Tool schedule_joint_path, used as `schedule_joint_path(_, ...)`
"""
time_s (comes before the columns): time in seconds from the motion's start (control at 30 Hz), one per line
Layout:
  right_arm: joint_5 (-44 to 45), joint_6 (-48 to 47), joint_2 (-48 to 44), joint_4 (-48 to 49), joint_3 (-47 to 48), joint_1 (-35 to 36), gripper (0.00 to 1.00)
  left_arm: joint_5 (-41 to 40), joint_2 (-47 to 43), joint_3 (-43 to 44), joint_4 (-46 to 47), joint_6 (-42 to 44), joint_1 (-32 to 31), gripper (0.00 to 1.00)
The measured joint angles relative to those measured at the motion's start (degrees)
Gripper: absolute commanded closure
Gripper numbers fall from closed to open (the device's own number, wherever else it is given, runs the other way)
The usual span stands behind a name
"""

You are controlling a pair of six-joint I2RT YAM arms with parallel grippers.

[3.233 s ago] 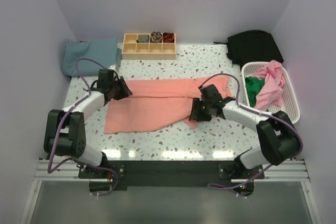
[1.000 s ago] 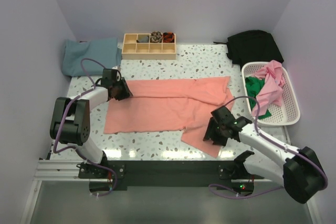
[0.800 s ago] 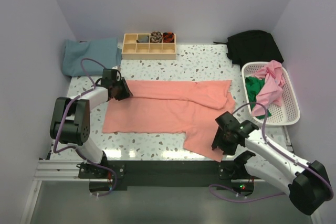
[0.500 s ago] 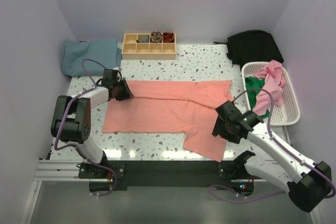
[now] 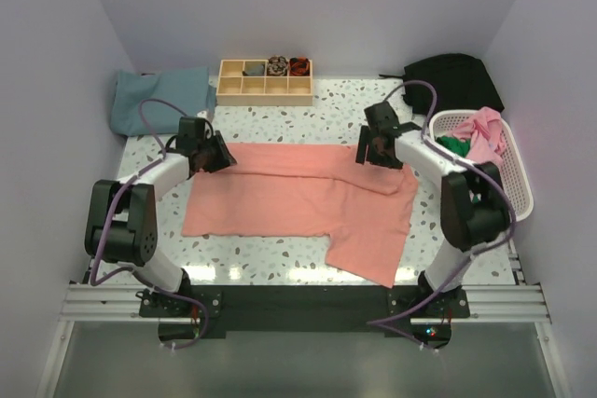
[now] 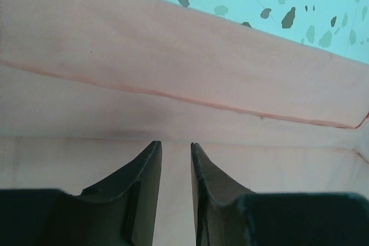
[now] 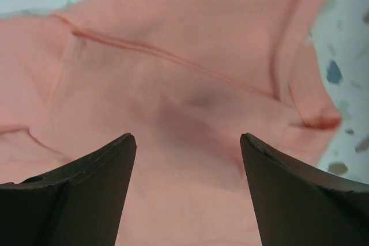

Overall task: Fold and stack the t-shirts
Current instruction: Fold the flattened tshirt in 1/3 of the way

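A salmon-pink t-shirt (image 5: 298, 198) lies spread flat across the middle of the table, with one flap reaching toward the front right. My left gripper (image 5: 216, 154) sits low over its far left corner. In the left wrist view the jaws (image 6: 176, 145) stand only a little apart, with flat pink cloth (image 6: 173, 44) showing between and beyond them. My right gripper (image 5: 371, 154) hovers over the shirt's far right part. In the right wrist view (image 7: 187, 136) it is wide open and empty above a seam and folds of the shirt (image 7: 184, 73).
A wooden compartment tray (image 5: 264, 81) stands at the back centre. A teal cloth (image 5: 159, 98) lies at the back left and a black garment (image 5: 452, 81) at the back right. A white basket (image 5: 522, 198) at the right holds pink (image 5: 483, 142) and green (image 5: 454, 151) clothes.
My right arm has swung from the shirt's front right flap up to its far right edge, jaws now open. The flap lies spread flat. The left gripper barely shifted.
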Motion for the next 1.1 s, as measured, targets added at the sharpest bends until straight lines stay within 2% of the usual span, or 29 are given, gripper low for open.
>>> schedule_joint_path(0.1,-3.1,-4.4,10.2,2.2,7.1,-0.4,0.24,-0.2,0.0,0.0,-0.5,0.0,0.0,0.68)
schedule_joint_path(0.17,-5.6,-6.3,13.7,3.6,9.8,-0.6,0.24,-0.4,0.0,0.0,-0.7,0.0,0.0,0.68)
schedule_joint_path(0.4,-12.0,-10.7,15.3,5.0,14.4,-0.9,0.24,-1.1,0.0,0.1,-1.4,0.0,0.0,0.68)
schedule_joint_path(0.77,-16.2,-13.9,20.4,5.0,20.2,-1.1,0.32,-1.4,0.1,0.1,-1.9,0.2,0.0,0.68)
schedule_joint_path(1.03,-16.3,-14.6,21.9,2.7,21.7,-1.2,0.46,-1.7,0.1,0.1,-2.0,1.0,0.0,0.68)
schedule_joint_path(1.1,-16.3,-14.7,22.1,2.5,21.7,-1.2,0.47,-1.7,0.2,0.1,-2.0,1.0,0.0,0.68)
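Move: About 10 cm ahead of the right hand and 6 cm to its left, some 6 cm below it, lies the small raised wrinkle near the folded t-shirt's far edge. The loose sleeve stretches back, its middle roughly 26 cm behind that hand and 3 cm to its left; the basket stands level with the hand, about 33 cm to its right. From the left hand the wrinkle is some 7 cm ahead and 43 cm to the right. Sweeping forward about 9 cm and left some 6 cm, the right hand comes in towards the wrinkle by the t-shirt's far edge, dipping first, lifting a little, then sinking again to end nearly 3 cm lower. The wrist turns about 20 degrees counter-clockwise, and the fingers close partway late on, still apart on either side of the wrinkle; contact can't be seen. ##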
